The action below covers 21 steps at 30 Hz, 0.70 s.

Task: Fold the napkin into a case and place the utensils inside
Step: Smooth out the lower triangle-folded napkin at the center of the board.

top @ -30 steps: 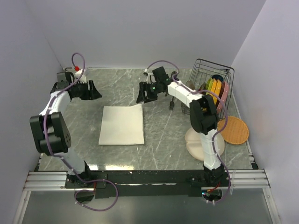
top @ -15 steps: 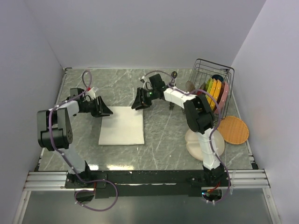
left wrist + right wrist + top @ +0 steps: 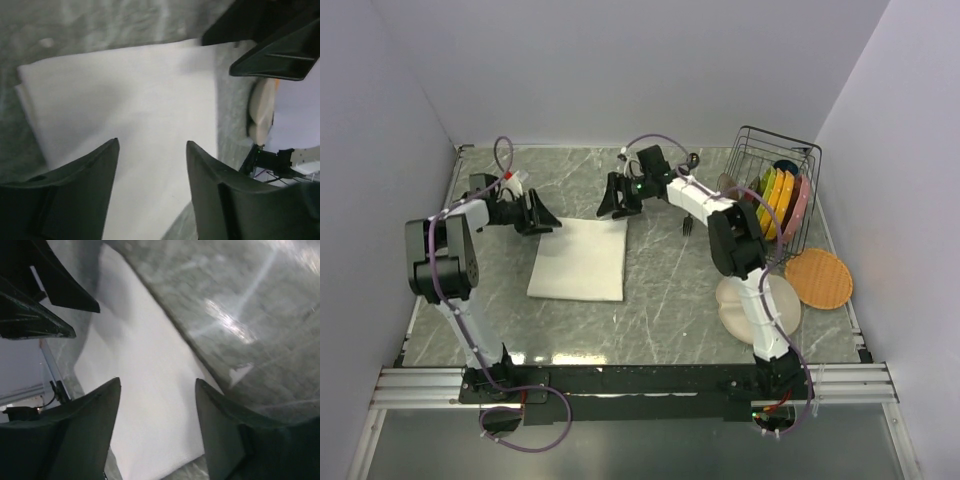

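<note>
The napkin (image 3: 578,260) lies flat mid-table as a cream-white layered rectangle. It also shows in the left wrist view (image 3: 130,100) and the right wrist view (image 3: 145,390). My left gripper (image 3: 542,220) is open and empty over its far left corner, jaws spread (image 3: 152,141). My right gripper (image 3: 612,206) is open and empty over its far right corner, jaws spread (image 3: 157,380). A dark fork (image 3: 688,226) lies right of the napkin, beside the right arm. A dark spoon (image 3: 693,159) lies near the back wall.
A wire rack (image 3: 800,150) with colourful plates stands at the back right. An orange round plate (image 3: 820,278) and a beige divided plate (image 3: 785,310) lie at the right, the beige one partly under the right arm. Walls close in on three sides.
My left gripper has swung from the back left down to the napkin's far left corner. My right gripper has shifted slightly back and left. The napkin sits slightly farther back.
</note>
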Each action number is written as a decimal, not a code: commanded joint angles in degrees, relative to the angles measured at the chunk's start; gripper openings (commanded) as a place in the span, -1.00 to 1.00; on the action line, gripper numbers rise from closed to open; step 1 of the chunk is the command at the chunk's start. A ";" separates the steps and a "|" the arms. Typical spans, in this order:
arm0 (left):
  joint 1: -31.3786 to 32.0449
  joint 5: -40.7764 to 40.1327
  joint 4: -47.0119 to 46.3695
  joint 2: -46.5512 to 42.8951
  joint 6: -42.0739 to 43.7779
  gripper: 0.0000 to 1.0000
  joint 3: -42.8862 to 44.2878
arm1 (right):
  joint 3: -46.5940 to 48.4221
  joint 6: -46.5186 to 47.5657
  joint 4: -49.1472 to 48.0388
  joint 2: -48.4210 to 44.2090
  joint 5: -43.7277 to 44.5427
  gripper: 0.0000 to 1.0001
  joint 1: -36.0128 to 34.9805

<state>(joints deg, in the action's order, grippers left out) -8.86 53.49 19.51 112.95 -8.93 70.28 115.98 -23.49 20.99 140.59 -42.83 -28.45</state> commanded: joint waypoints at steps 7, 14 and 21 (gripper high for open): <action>-0.19 14.00 -8.07 -31.02 -12.06 0.82 -22.18 | -30.42 -16.49 -17.73 -29.84 -10.34 1.00 -4.33; 1.47 14.28 -30.75 -37.63 -33.26 0.99 -41.71 | -41.88 -27.12 -28.53 -28.81 -15.44 1.00 -11.63; 0.25 11.28 -32.09 -27.80 -32.21 0.99 -45.24 | -50.07 -37.78 -42.01 -19.59 -15.97 1.00 -12.78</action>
<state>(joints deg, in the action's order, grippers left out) -7.33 65.36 -7.05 79.85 -38.98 24.38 66.70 -54.57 -10.83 116.03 -57.91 -42.30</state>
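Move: Both empty hands hover some 4 cm above the board by the napkin's far edge. From my left hand the folded napkin's middle is about 10 cm back and 9 cm to the right; from my right hand, about 14 cm back and 7 cm to the left. From my right hand the fork is roughly level and 23 cm to the right, with the spoon some 21 cm to the right and 7 cm farther out. I leave the napkin's far edge with both hands and arc back over the cloth towards its near edge: up first by over 10 cm, then down again, still a little higher than they started. My right hand goes back about 24 cm, its wrist turning some 30 degrees; my left goes about 17 cm back, drifting right as its fingers flatten. Both grippers spread wide open. ##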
